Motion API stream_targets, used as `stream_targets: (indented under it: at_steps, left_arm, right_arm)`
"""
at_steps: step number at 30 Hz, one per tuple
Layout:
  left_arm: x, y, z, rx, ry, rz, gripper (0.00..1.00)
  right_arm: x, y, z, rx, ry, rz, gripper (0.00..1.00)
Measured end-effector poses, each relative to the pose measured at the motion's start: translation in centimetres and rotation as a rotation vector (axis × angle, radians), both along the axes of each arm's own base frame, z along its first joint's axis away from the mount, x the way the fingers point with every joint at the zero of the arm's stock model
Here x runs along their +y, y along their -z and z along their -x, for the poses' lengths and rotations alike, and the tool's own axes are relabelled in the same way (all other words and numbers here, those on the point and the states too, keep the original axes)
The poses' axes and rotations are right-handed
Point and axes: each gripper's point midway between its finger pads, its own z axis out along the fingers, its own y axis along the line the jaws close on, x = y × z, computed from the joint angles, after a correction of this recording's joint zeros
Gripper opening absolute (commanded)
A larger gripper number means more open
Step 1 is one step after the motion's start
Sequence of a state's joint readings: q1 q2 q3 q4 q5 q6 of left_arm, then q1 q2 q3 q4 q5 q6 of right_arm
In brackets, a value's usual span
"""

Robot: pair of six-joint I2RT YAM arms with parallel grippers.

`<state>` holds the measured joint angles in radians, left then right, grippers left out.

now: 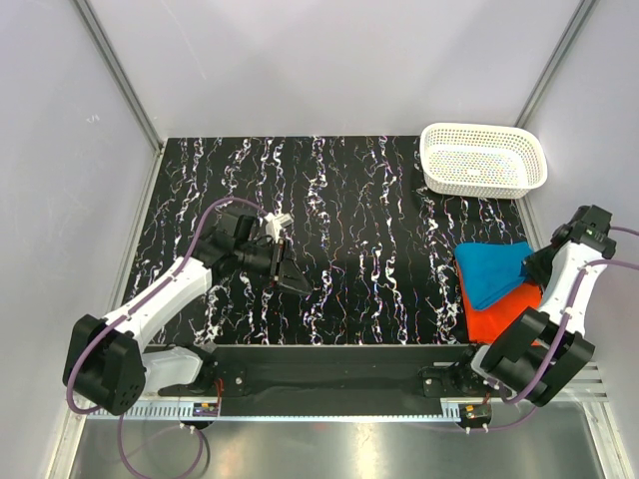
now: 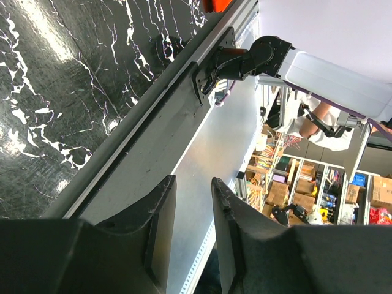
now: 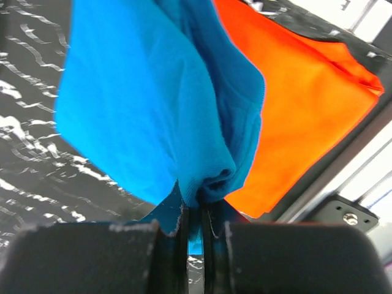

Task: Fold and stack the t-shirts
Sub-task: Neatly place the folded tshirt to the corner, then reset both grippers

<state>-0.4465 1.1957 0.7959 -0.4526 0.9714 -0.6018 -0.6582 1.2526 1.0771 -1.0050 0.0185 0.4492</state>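
Note:
The blue t-shirt (image 1: 492,271) lies folded on top of the orange-red t-shirt (image 1: 501,317) at the right near edge of the black marbled table. My right gripper (image 1: 528,266) is at the blue shirt's right edge. In the right wrist view it (image 3: 196,215) is shut on a bunched fold of the blue t-shirt (image 3: 147,92), which is lifted over the orange-red t-shirt (image 3: 306,116). My left gripper (image 1: 297,279) hovers over the table's left middle, far from both shirts. In the left wrist view it (image 2: 191,226) stands open with nothing between its fingers (image 2: 158,223).
A white perforated basket (image 1: 485,183) stands at the back right corner, beyond the shirts. White walls close in the table on three sides. A black rail (image 1: 329,364) with both arm bases runs along the near edge.

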Motion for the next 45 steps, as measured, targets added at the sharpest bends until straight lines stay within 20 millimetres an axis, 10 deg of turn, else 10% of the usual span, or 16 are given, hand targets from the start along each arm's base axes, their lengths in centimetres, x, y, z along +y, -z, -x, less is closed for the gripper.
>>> stream_targets:
  at_steps: [13, 17, 20, 31, 39, 45]
  left_arm:
    - [0.0, -0.1, -0.1, -0.002, 0.001, 0.007, 0.34]
    - [0.0, -0.1, 0.0, 0.001, 0.004, 0.01, 0.34]
    - [0.1, -0.1, -0.1, 0.001, 0.001, 0.011, 0.34]
    - [0.2, -0.1, -0.3, 0.001, -0.009, 0.011, 0.34]
    - [0.4, 0.8, -0.2, 0.013, -0.037, -0.007, 0.34]
    - [1.0, 1.3, 0.1, -0.008, -0.102, -0.019, 0.39]
  right_arm:
    - [-0.6, 1.9, 2.9, 0.114, 0.065, 0.024, 0.14]
    - [-0.6, 2.0, 3.7, 0.142, 0.094, 0.023, 0.55]
    - [-0.5, 2.0, 4.6, 0.179, 0.102, 0.022, 0.67]
    - [1.2, -1.9, 1.8, 0.077, 0.015, 0.029, 0.64]
    - [11.6, -4.8, -4.7, -0.216, -0.32, -0.088, 0.65]
    - [19.6, -6.0, -3.8, -0.448, -0.514, -0.272, 0.67]
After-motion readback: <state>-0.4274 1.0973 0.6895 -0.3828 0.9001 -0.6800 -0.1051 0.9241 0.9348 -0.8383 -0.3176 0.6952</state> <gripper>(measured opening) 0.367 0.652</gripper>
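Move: In the right hand's fingers is the right-hand edge of the folded blue t-shirt, whose middle lies about 8 cm to the left and level fore-and-aft. The orange t-shirt, the stack it goes onto, has its middle roughly 6 cm back, 6 cm left and 5 cm below. The white basket is some 31 cm ahead and 5 cm left. From the idle left hand the orange t-shirt is about 52 cm to the right, level fore-and-aft and some 12 cm lower. Drawing the gripped blue edge about 5 cm back and 2 cm down over the orange t-shirt, the right hand opens its fingers wide near the end of that pull and lets go. Then it rises, goes forward and swings quickly some 20 cm left towards the table's middle, turning about 30 degrees counter-clockwise as the fingers tip up from pointing down. ##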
